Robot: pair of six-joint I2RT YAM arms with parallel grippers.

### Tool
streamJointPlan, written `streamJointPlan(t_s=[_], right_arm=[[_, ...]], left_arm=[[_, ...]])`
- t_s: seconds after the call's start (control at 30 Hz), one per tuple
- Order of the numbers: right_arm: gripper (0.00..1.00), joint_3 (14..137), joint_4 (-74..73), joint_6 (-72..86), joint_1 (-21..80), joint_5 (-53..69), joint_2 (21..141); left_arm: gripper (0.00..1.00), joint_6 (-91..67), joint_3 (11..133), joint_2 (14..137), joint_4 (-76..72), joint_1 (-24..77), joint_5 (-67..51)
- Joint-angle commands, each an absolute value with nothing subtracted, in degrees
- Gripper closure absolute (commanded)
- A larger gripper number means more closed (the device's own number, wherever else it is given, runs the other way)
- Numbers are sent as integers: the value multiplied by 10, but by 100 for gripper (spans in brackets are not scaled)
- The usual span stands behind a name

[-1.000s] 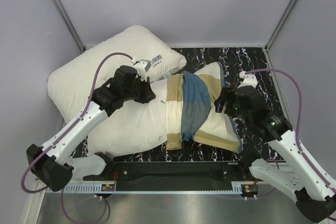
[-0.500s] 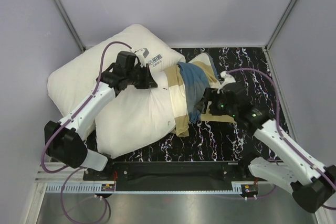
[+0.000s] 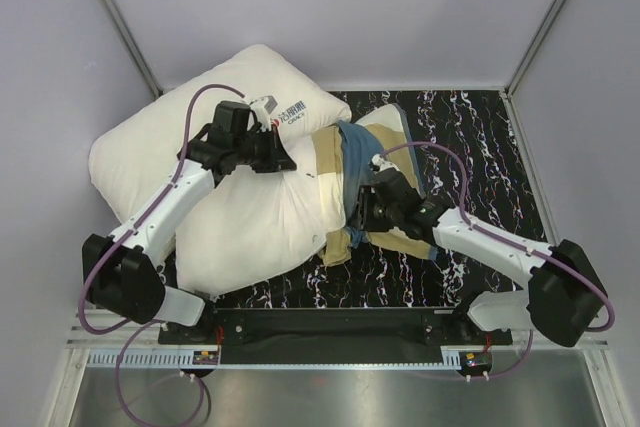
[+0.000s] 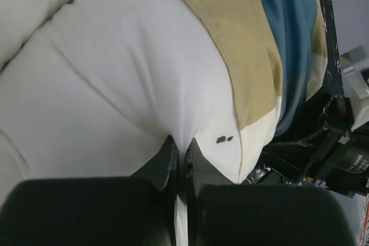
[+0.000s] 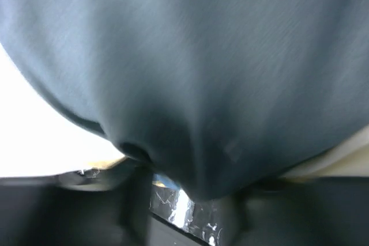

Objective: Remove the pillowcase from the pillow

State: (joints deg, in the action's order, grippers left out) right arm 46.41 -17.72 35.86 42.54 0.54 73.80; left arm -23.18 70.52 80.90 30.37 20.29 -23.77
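Note:
The plain off-white pillow [image 3: 250,227] lies slantwise on the mat, and its right end is inside the checked teal, tan and cream pillowcase [image 3: 360,162]. That cover is bunched up there. My left gripper [image 3: 288,159] is shut, pinching a fold of the pillow's white cloth [image 4: 115,73] next to a dark speck, just left of the pillowcase's [image 4: 253,44] cream edge. My right gripper [image 3: 362,212] presses against the cover's near side. In the blurred right wrist view, teal pillowcase cloth [image 5: 202,73] bulges down between the fingers of the right gripper [image 5: 190,200]. Whether they pinch it does not show.
A second white pillow with a printed logo [image 3: 190,122] lies at the far left, partly under the plain one. The black marbled mat [image 3: 480,137] shows to the right. Grey walls close in the back and both sides. My right arm [image 4: 334,154] is close in front of the cover.
The left gripper has drawn the pillow slightly back. The right arm has swung left into the pillowcase, its jaws narrower than before. The cover is more bunched.

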Motion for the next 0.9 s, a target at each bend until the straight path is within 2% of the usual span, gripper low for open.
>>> streamJointPlan(t_s=[0.0,0.1,0.33,0.5,0.6,0.87], right_arm=[[75,467,-143,381,442,-31,763],[100,474,-177,381,443,-58,746],[100,528,-373,353,441,-235,623],[100,594,-454,315,425,-336,546],[100,620,-479,285,397,-352,536],[100,620,-464,224,233,-300,531]], left_arm=[[100,-213,705,765,252,173,-186],[100,-207,704,759,255,173,-181],[100,-205,706,761,260,173,-185],[100,-200,708,758,265,172,-178],[100,-194,709,755,267,172,-166],[100,-179,715,757,279,159,-142]])
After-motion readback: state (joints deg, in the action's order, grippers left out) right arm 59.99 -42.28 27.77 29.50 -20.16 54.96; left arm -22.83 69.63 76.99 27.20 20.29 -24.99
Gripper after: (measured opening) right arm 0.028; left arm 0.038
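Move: The blue fold of the pillowcase that I'm after is right between my half-closed right fingers, some 2 cm below the hand point. The bare pillow's middle is about 24 cm to the left and level ahead; the pillowcase's far loose end is roughly 21 cm ahead and 5 cm right. From my left hand, already pinching the pillow, that blue fold is about 17 cm right, 14 cm back and 10 cm below. I finish closing my right fingers on the blue fold and pinch it shut, then pull it up and away from the pillow to my right, about 15 cm across and 12 cm up, turning that hand some 20 degrees clockwise and tipping the fingers up. My left hand keeps its pinch on the pillow, rising about 3 cm. ##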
